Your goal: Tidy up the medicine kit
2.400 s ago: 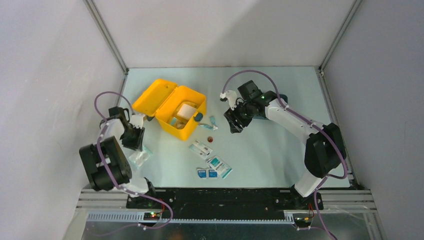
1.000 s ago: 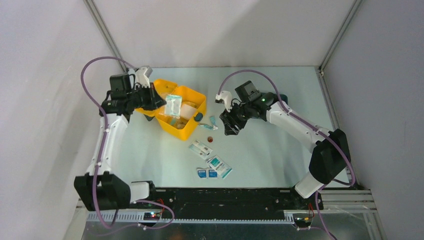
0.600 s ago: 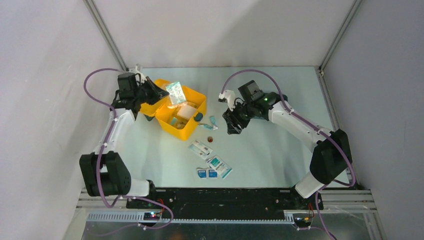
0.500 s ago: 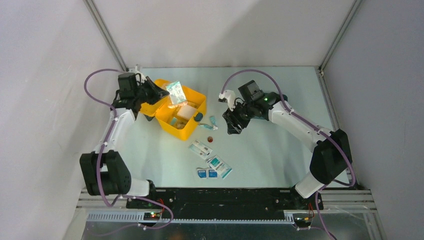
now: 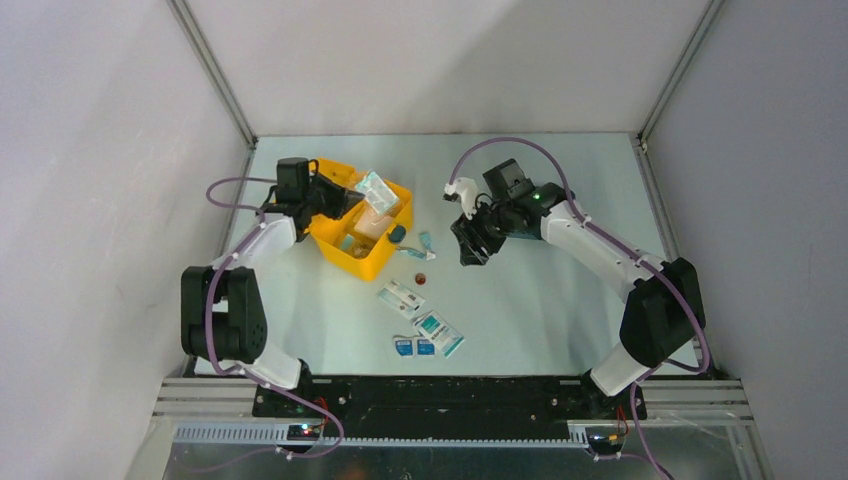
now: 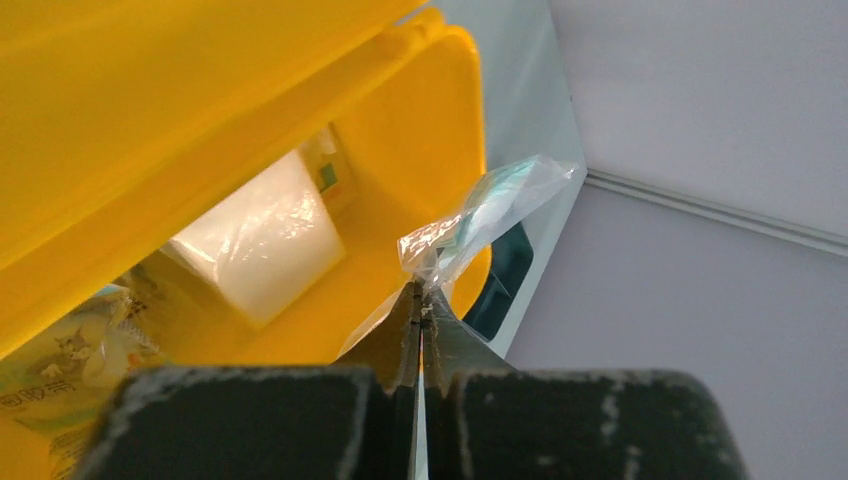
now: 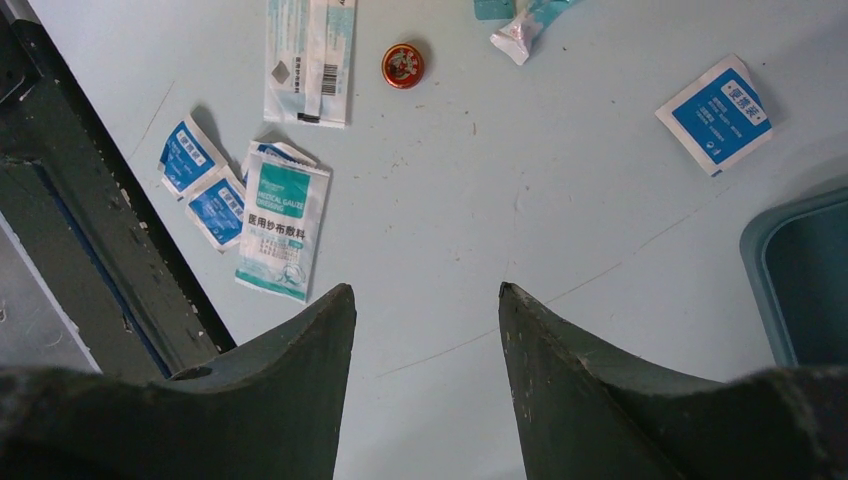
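The yellow medicine kit (image 5: 362, 250) stands open at the table's back left, its lid partly hidden behind my left arm. My left gripper (image 5: 353, 196) is shut on a corner of a clear plastic packet (image 5: 378, 189), holding it over the kit's far side. The left wrist view shows the closed tips (image 6: 421, 296) pinching the packet (image 6: 492, 203) above the kit's wall (image 6: 200, 110), with a white wrapped block (image 6: 258, 240) inside. My right gripper (image 5: 470, 248) hangs open over bare table to the kit's right, with nothing between its fingers (image 7: 427, 290).
Loose on the table are a small red tin (image 7: 403, 65), a long white packet (image 7: 310, 55), a gauze packet (image 7: 282, 228), two blue sachets (image 7: 200, 183), another blue sachet (image 7: 718, 112) and a crumpled teal wrapper (image 7: 518, 28). A dark teal tray (image 7: 805, 280) lies at the right.
My left arm has risen and carried the clear packet right and back over the open kit. The right gripper has barely moved and stays open.
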`<action>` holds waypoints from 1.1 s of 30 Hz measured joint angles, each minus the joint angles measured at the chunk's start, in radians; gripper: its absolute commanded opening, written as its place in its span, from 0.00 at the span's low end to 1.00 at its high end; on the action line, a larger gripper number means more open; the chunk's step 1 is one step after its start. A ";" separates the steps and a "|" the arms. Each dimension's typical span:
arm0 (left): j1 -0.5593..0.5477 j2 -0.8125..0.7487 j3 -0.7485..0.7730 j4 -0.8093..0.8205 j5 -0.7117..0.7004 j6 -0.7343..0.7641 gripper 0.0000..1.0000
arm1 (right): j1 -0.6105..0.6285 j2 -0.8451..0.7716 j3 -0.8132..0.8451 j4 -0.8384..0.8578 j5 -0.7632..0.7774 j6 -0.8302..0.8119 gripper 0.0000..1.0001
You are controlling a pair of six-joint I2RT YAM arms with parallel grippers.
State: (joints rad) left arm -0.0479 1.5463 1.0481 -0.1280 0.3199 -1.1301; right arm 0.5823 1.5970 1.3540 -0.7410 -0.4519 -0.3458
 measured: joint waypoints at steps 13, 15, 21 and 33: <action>-0.004 0.052 -0.028 -0.001 -0.067 -0.144 0.25 | -0.004 0.000 -0.013 0.008 0.000 -0.001 0.59; -0.004 0.059 -0.028 -0.001 -0.066 -0.147 0.26 | -0.004 0.000 -0.013 0.011 0.000 -0.003 0.59; -0.003 0.064 -0.027 -0.001 -0.055 -0.143 0.43 | -0.005 0.000 -0.013 0.013 0.003 -0.008 0.59; 0.093 -0.097 0.153 -0.116 0.035 0.230 0.57 | -0.151 -0.031 -0.032 0.024 0.036 -0.006 0.60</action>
State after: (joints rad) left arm 0.0456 1.4498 1.2007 -0.2443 0.3546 -0.9005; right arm 0.4316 1.5658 1.3220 -0.7174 -0.4156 -0.3515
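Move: The left hand holds the clear pouch above the far part of the yellow box. The middle of its open compartment lies about 4 cm back and 9 cm below, with the white packet inside some 3 cm back and 1 cm right, the dark latch 6 cm back and 7 cm right, and the folded-back lid 12 cm left and 4 cm ahead. From the empty right hand that compartment is roughly 27 cm left and 9 cm ahead, the blue pad 7 cm ahead and 1 cm left, the green tray 12 cm ahead and 16 cm right. The left hand sinks about 3.5 cm towards the box's far end, its shut fingers opening to about half as it goes down and lets the pouch go, then lifts quickly some 11 cm from there, drifting left over the lid side while the fingertips tilt up about 20 degrees. The right hand, half open and empty, waits almost still and at the end swings about 6 cm to the right and forward, towards the green tray, turning slightly clockwise. ##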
